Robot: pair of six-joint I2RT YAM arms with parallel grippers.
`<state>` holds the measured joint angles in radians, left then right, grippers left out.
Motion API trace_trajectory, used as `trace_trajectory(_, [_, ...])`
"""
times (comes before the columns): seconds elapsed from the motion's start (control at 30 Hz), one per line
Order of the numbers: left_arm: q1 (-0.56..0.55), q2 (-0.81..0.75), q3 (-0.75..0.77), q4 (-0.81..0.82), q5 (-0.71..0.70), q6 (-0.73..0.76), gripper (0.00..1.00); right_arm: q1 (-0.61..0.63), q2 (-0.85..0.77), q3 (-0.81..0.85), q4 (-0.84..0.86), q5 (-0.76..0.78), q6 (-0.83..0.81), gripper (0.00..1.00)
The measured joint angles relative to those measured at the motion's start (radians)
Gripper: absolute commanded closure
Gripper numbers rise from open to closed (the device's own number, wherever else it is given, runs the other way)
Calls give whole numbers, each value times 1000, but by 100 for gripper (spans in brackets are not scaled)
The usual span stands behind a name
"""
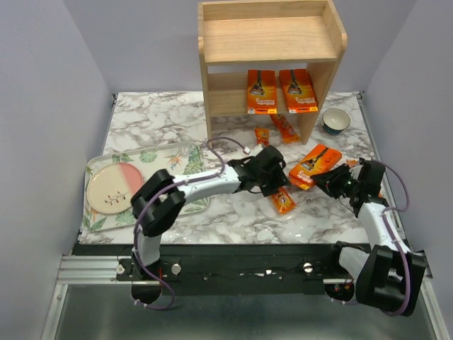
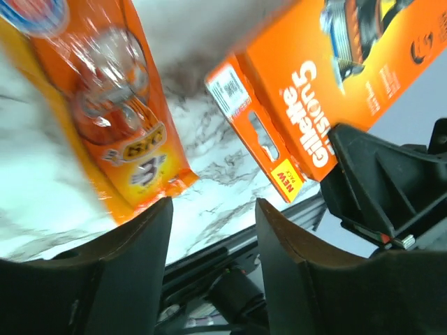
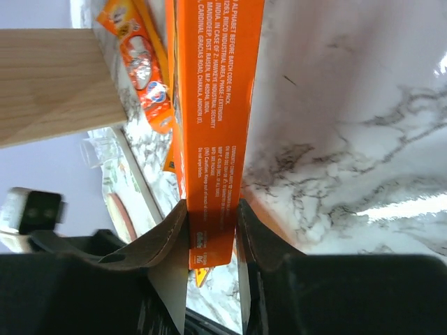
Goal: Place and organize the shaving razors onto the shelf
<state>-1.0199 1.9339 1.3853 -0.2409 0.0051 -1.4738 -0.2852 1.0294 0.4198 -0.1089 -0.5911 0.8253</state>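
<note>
The light-wood shelf (image 1: 269,39) stands at the back, with two wide orange shaving razors (image 1: 262,92) (image 1: 298,91) upright on its lower tier. In front of it, narrow packs (image 1: 285,127) (image 1: 262,136) lie on the marble. Another narrow pack (image 1: 283,201) (image 2: 119,118) lies just below my left gripper (image 1: 272,177) (image 2: 213,209), which is open and empty. My right gripper (image 1: 333,180) (image 3: 213,209) is shut on the near edge of a wide orange pack (image 1: 315,164) (image 3: 216,118) (image 2: 335,77), which is tilted up off the table.
A leaf-print tray (image 1: 152,156) holding a pink-and-cream plate (image 1: 113,188) sits at the left, under the left arm. A small bowl (image 1: 336,120) stands right of the shelf. The shelf's side panel (image 3: 49,84) shows in the right wrist view.
</note>
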Motion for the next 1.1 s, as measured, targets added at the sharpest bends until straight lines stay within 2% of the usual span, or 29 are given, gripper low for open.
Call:
trace_trajectory(0.03, [17,-27,0,-29,-3,44,30,0,-5,18,-17,-2,-17,76])
trace_trajectory(0.13, [93,-152,-3,-110,-34,222,24,0,-17,92,-62,-36,-73,77])
trace_trajectory(0.33, [247,-474,-99,-168,-80,620,27,30,-42,314,-180,-187,-222,78])
trace_trajectory(0.47, [363,-631,-200,-193,-48,765,28,117,-3,507,-254,-248,-302,78])
trace_trajectory(0.57, [442,-695,-281,-222,-20,820,28,231,66,671,-310,-261,-357,78])
trace_trajectory(0.7, [532,-716,-321,-245,-4,895,28,354,134,798,-344,-272,-378,77])
trace_trajectory(0.9, [782,-726,-318,-203,56,980,28,489,306,940,-319,-251,-319,77])
trace_trajectory(1.03, [879,-741,-320,-150,146,1001,17,531,425,1003,-323,-201,-277,77])
trace_trajectory(1.1, [898,-746,-321,-126,214,1013,15,544,472,1024,-325,-183,-253,77])
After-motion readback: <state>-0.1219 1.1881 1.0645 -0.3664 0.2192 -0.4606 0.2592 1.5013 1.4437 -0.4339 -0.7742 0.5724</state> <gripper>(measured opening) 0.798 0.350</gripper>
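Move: The right hand already pinches the razor box. The free place on the middle shelf, left of the two boxes there, lies about 25 cm ahead, 30 cm left and 14 cm up. Level with it, the left shelf box is about 26 cm ahead and 19 cm left of the hand, the right shelf box the same ahead but 8 cm left. An orange pouch lies 12 cm left, 1 cm ahead, 8 cm below. From the left hand the free place is some 28 cm ahead, 15 cm left, 13 cm up. Keeping its pinch on the razor box, the right hand lifts it off towards the middle shelf: up just over 20 cm while swinging about 19 cm left, then forward some 7 cm in all and slightly down at the end, its wrist turning about 45 degrees counter-clockwise and tipping the fingers up. The empty left hand clears out leftwards, about 37 cm, rising and reaching forward a little as its fingers open wider. ##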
